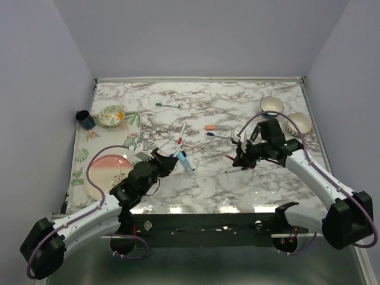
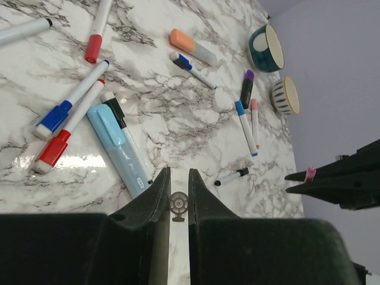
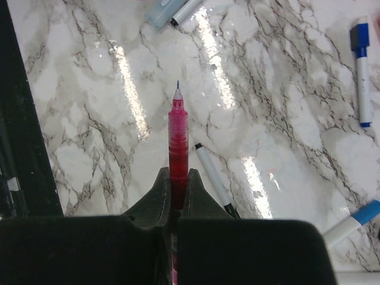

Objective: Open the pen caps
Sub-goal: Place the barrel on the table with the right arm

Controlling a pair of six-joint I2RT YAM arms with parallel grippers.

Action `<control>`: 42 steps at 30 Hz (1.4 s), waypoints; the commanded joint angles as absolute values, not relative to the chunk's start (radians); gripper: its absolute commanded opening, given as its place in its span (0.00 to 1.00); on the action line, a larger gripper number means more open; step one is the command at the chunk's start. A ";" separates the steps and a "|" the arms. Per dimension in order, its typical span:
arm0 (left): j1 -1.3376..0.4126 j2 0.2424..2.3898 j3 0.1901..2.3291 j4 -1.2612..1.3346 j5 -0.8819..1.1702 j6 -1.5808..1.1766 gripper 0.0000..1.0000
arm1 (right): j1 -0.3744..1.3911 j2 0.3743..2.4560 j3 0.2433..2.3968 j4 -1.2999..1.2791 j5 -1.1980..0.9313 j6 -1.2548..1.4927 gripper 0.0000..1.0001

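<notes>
My right gripper (image 3: 177, 173) is shut on a red pen (image 3: 177, 136) whose bare needle tip points away from me over the marble. My left gripper (image 2: 176, 172) is shut on a small round pen cap (image 2: 178, 203), seen end-on with its clip tab, deep between the jaws. From above, the left gripper (image 1: 172, 161) and right gripper (image 1: 237, 159) hover apart over the table's middle. Capped pens lie below: red cap (image 2: 92, 56), blue cap (image 2: 53, 117), another red cap (image 2: 53, 149), orange cap (image 2: 181, 40), purple cap (image 2: 248, 77), and a pale blue highlighter (image 2: 119, 148).
Two bowls (image 1: 271, 105) (image 1: 298, 122) stand at the back right. A pink plate (image 1: 108, 169), a green cup (image 1: 111, 115) and a dark blue mug (image 1: 84, 119) sit on the left. A green-capped pen (image 1: 167, 105) lies at the back. A thin black-tipped pen (image 3: 214, 178) lies under the right gripper.
</notes>
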State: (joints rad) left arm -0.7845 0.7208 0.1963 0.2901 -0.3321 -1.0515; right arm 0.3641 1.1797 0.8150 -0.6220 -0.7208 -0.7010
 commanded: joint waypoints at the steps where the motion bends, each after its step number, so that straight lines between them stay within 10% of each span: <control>1: -0.781 0.736 0.247 0.224 -0.198 -0.950 0.00 | 0.318 1.124 0.798 -0.629 -0.644 -0.712 0.00; 42: -0.861 1.638 0.934 0.003 -0.233 -0.634 0.00 | 0.051 1.272 0.796 -0.496 -0.254 -0.394 0.01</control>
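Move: The right hand holds the barrel over the black marker, whose middle is about 12 cm below and 4 cm ahead. Its bare landing spot lies some 7 cm ahead, 15 cm right, short of the pink marker, 16 cm ahead and 13 cm right of the hand; the blue marker is 15 cm ahead, 8 cm right. The left hand's open table lies 2 cm ahead, 15 cm right, 14 cm down; the highlighter is 6 cm ahead, 2 cm right. Carry the barrel right about 13 cm, also forward some 6 cm and down 5 cm, to above the near ends of the blue and pink markers, swinging the right fingers clockwise about 40 degrees and steeper, grip kept. Bring the left gripper, still closed on the cap, right some 14 cm towards the black marker and down, easing back, then forward, fingertips tipping down. ##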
